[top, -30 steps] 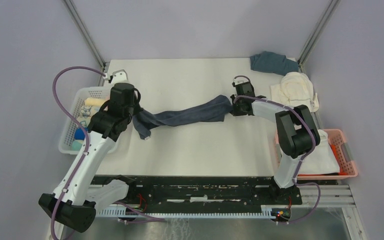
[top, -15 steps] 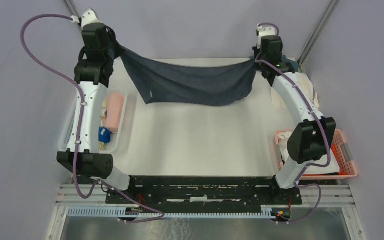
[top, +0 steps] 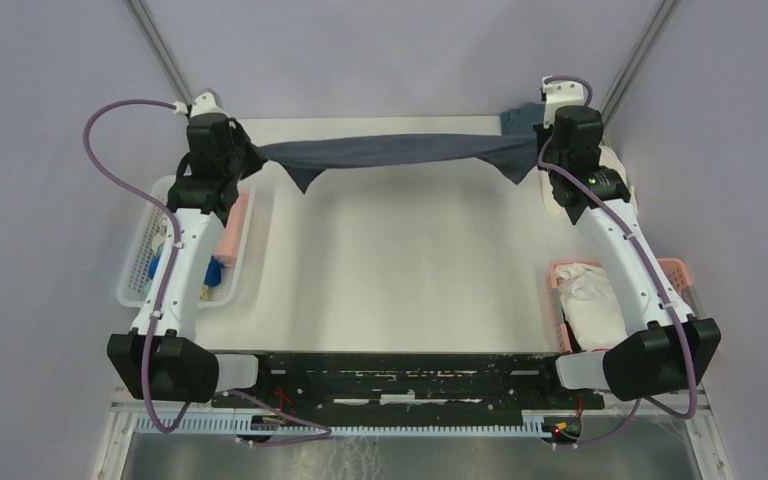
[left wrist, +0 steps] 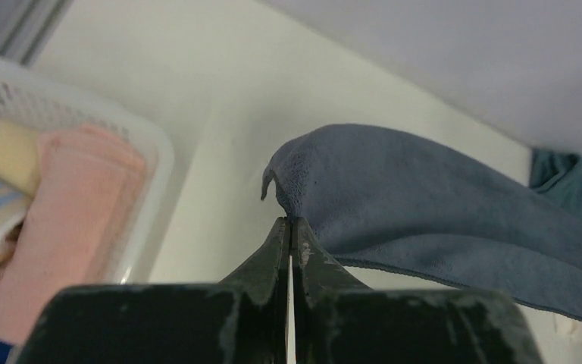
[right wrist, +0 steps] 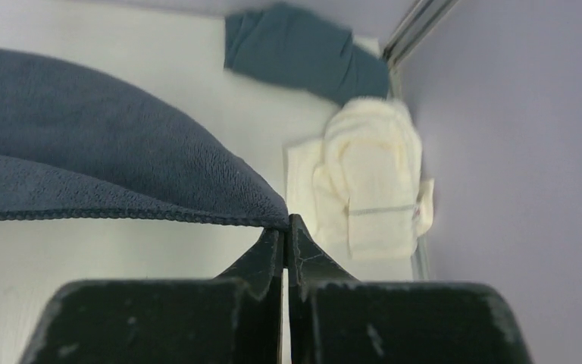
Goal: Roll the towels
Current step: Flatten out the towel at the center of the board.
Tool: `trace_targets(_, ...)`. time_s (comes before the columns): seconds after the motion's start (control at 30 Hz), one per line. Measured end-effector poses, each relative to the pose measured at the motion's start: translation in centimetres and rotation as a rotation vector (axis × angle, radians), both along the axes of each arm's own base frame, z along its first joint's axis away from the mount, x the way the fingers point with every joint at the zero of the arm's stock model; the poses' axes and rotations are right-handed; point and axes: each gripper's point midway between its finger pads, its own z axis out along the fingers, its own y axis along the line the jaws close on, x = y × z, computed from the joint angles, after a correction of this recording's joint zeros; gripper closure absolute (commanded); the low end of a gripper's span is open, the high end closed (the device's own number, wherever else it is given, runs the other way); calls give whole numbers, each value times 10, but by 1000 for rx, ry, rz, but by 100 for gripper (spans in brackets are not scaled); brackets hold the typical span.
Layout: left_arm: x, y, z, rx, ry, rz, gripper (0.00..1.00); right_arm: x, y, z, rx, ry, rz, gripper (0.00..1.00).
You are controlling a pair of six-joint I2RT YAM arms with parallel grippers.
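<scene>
A slate blue towel (top: 400,150) hangs stretched in a band across the back of the table. My left gripper (top: 256,156) is shut on its left corner. My right gripper (top: 536,142) is shut on its right corner. In the left wrist view the fingertips (left wrist: 291,221) pinch a bunched corner of the towel (left wrist: 424,205). In the right wrist view the jaws (right wrist: 288,220) clamp the hemmed corner of the towel (right wrist: 83,152). A teal towel (right wrist: 303,49) and a folded cream towel (right wrist: 367,182) lie at the back right. A pink rolled towel (top: 235,222) lies in the white basket.
The white lattice basket (top: 132,288) stands at the left edge with rolled towels inside. A pink lattice basket (top: 682,292) at the right edge holds a white towel (top: 595,305). Frame posts rise at both back corners.
A second ago the towel sloped from the raised left gripper down to the right gripper at the table. Both arms lifted it high and spread it, and now hold it lower and pulled taut at the back.
</scene>
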Motion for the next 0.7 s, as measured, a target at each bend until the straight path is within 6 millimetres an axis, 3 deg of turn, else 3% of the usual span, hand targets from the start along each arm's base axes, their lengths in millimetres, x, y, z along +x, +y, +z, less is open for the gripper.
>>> trace_targets(0.1,-15,-1,-46,2,132,-6,97,-20,2,-41,32,124,1,100)
trace_targets(0.17,-27,1,-56,7,183,-2,97,-37,3,-50,61,171,-1,100)
trace_targets(0.3,-59,8,-35,22,185,28,97,-79,0,-26,129,143,-19,100)
trace_targets(0.43,-88,16,15,31,88,60,97,-114,-3,9,185,72,-22,100)
trace_targets(0.47,-93,17,24,31,62,66,97,-117,-3,13,192,67,-24,100)
trace_targets(0.57,-96,17,28,32,50,67,97,-116,-3,10,207,83,-43,100)
trace_targets(0.63,-87,16,15,33,85,62,97,-103,-3,-9,202,146,-70,100)
trace_targets(0.7,-68,14,-13,42,159,54,97,-84,-1,-37,190,229,-97,99)
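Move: The middle of the board, where the dark blue towel is to be spread, lies about 32 cm below both hands and roughly level with them in reach: some 31 cm right of the left hand, some 31 cm left of the right hand. The white basket sits about 20 cm left of the left hand, 2 cm nearer and 28 cm lower. About 30 cm below the right hand, the teal towel is 28 cm ahead and 8 cm right, the cream towel 13 cm ahead and 16 cm right. The dark blue towel, still pinched by two corners and stretched in the air between the hands, is flicked: both arms snap down about 5 cm, whip back towards the bases while rising again, some 10 cm back in all, then reverse forward a little and sink. The fingers end tipped slightly further down, the right hand also rolling its left side up, both grips kept. ##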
